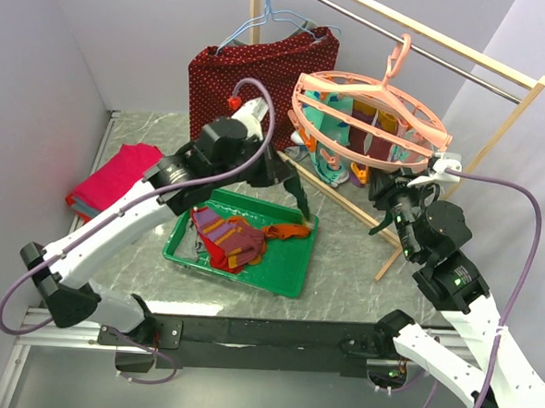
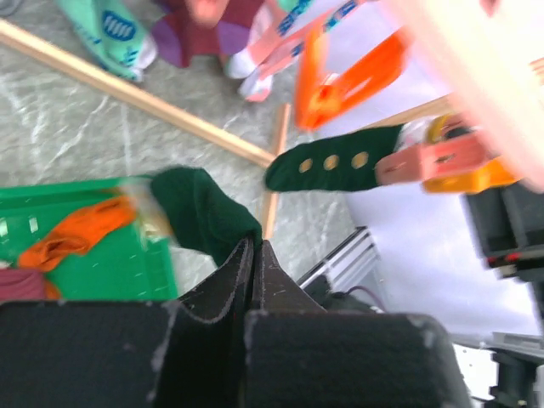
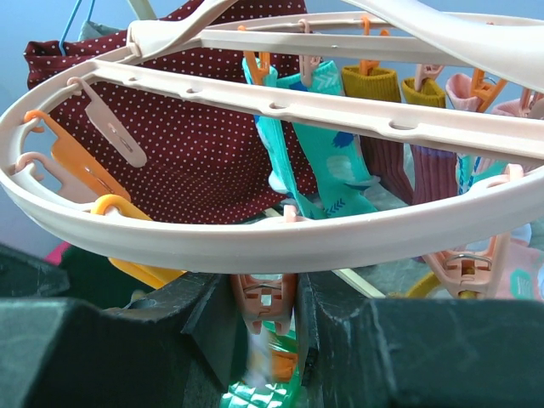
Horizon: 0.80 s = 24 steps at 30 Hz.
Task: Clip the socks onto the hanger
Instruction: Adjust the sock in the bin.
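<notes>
My left gripper (image 1: 289, 172) (image 2: 252, 243) is shut on a dark green sock (image 2: 204, 212) at the far right corner of the green tray (image 1: 186, 251). A purple-orange striped sock (image 1: 229, 240) and an orange sock (image 1: 285, 231) (image 2: 76, 234) lie in the tray. The salmon-pink hanger (image 1: 370, 117) (image 3: 255, 240) hangs from the rail by its hook. A matching dark green sock with yellow dots (image 2: 331, 163) is clipped to one of its pegs. My right gripper (image 1: 391, 188) (image 3: 265, 293) sits under the ring, shut on a pink clip peg (image 3: 265, 308).
Several teal, mustard and maroon socks (image 3: 331, 153) hang from the hanger's far pegs. A dark-red dotted cloth (image 1: 262, 74) hangs on a blue wire hanger from the wooden rack (image 1: 502, 75). A folded pink-red cloth stack (image 1: 117, 176) lies at the left. The rack's floor bars (image 2: 127, 93) run behind the tray.
</notes>
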Each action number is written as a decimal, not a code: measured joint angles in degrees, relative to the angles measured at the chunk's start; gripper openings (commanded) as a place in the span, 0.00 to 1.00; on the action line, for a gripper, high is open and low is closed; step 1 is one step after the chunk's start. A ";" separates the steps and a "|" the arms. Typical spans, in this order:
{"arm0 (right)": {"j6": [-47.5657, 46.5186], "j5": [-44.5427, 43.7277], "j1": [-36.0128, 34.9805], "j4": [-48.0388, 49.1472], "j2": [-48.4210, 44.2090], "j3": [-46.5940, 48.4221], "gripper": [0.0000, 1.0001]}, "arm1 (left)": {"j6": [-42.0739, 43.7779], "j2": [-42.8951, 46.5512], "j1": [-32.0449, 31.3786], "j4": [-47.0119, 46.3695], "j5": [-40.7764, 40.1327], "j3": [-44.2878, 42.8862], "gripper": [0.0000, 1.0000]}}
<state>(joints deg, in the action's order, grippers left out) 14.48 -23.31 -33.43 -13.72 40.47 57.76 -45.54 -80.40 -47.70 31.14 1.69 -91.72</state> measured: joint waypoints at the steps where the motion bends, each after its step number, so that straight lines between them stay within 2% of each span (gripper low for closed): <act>1: 0.02 0.02 0.00 0.00 0.00 0.00 0.00 | 0.35 0.85 0.17 -0.15 -0.04 1.29 0.03; 7: 0.00 0.11 0.00 0.00 0.00 0.02 0.00 | 0.92 5.99 4.20 -0.09 -4.20 16.22 0.07; 8: 0.00 0.15 0.00 0.00 0.00 0.02 0.00 | 0.92 6.01 5.07 -0.13 -5.09 18.62 0.10; 11: -0.02 0.39 0.00 0.00 0.00 0.04 0.00 | 0.90 4.98 8.66 1.31 -9.07 27.43 0.12; 15: -0.02 0.59 0.02 0.00 0.00 0.04 0.00 | 0.92 1.79 11.74 5.42 -16.06 34.27 0.16; 16: -0.02 0.68 0.07 0.00 0.02 0.04 0.00 | 0.90 1.25 12.13 6.62 -17.97 34.91 0.21; 17: 0.00 0.72 0.07 0.00 0.07 0.04 0.00 | 0.92 0.85 12.41 7.82 -20.11 35.21 0.47; 18: -0.02 0.83 0.07 0.00 0.13 0.04 0.00 | 1.01 0.63 12.57 8.57 -21.86 35.23 0.59; 19: 0.00 0.96 0.07 0.02 0.17 0.02 0.00 | 1.51 0.63 12.70 8.96 -23.56 35.23 0.66; 20: 0.00 1.16 0.09 0.00 0.28 0.04 0.00 | 1.66 0.63 12.79 9.25 -25.20 35.15 0.77; 24: 0.00 1.86 0.09 0.00 0.55 0.04 0.00 | 3.37 -0.02 12.33 10.32 -28.24 33.31 0.85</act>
<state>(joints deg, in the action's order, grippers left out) 14.48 -21.45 -33.34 -13.72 41.01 57.80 -42.17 -80.42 -35.38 41.45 -26.55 -58.41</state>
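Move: Held closed on one end of a dangling dark green sock, the left hand is to bring it back to the green bin, whose middle is about 13 cm to its left, level fore and aft, and some 32 cm below. In the bin the striped sock lies 17 cm left, level; the orange sock 5 cm ahead and 3 cm left; the grey sock 25 cm left and 4 cm back. From the right hand, the bin is roughly 25 cm left, 10 cm ahead and 34 cm below. Swinging down and to its left, away from the hanger, the left hand drops some 27 cm and travels about 20 cm sideways to the left part of the bin, turning by nearly 60 degrees until the fingers point steeply down. Over the striped sock it slows, opens wide to let go of the green sock's end, and starts to lift by about a centimetre. ##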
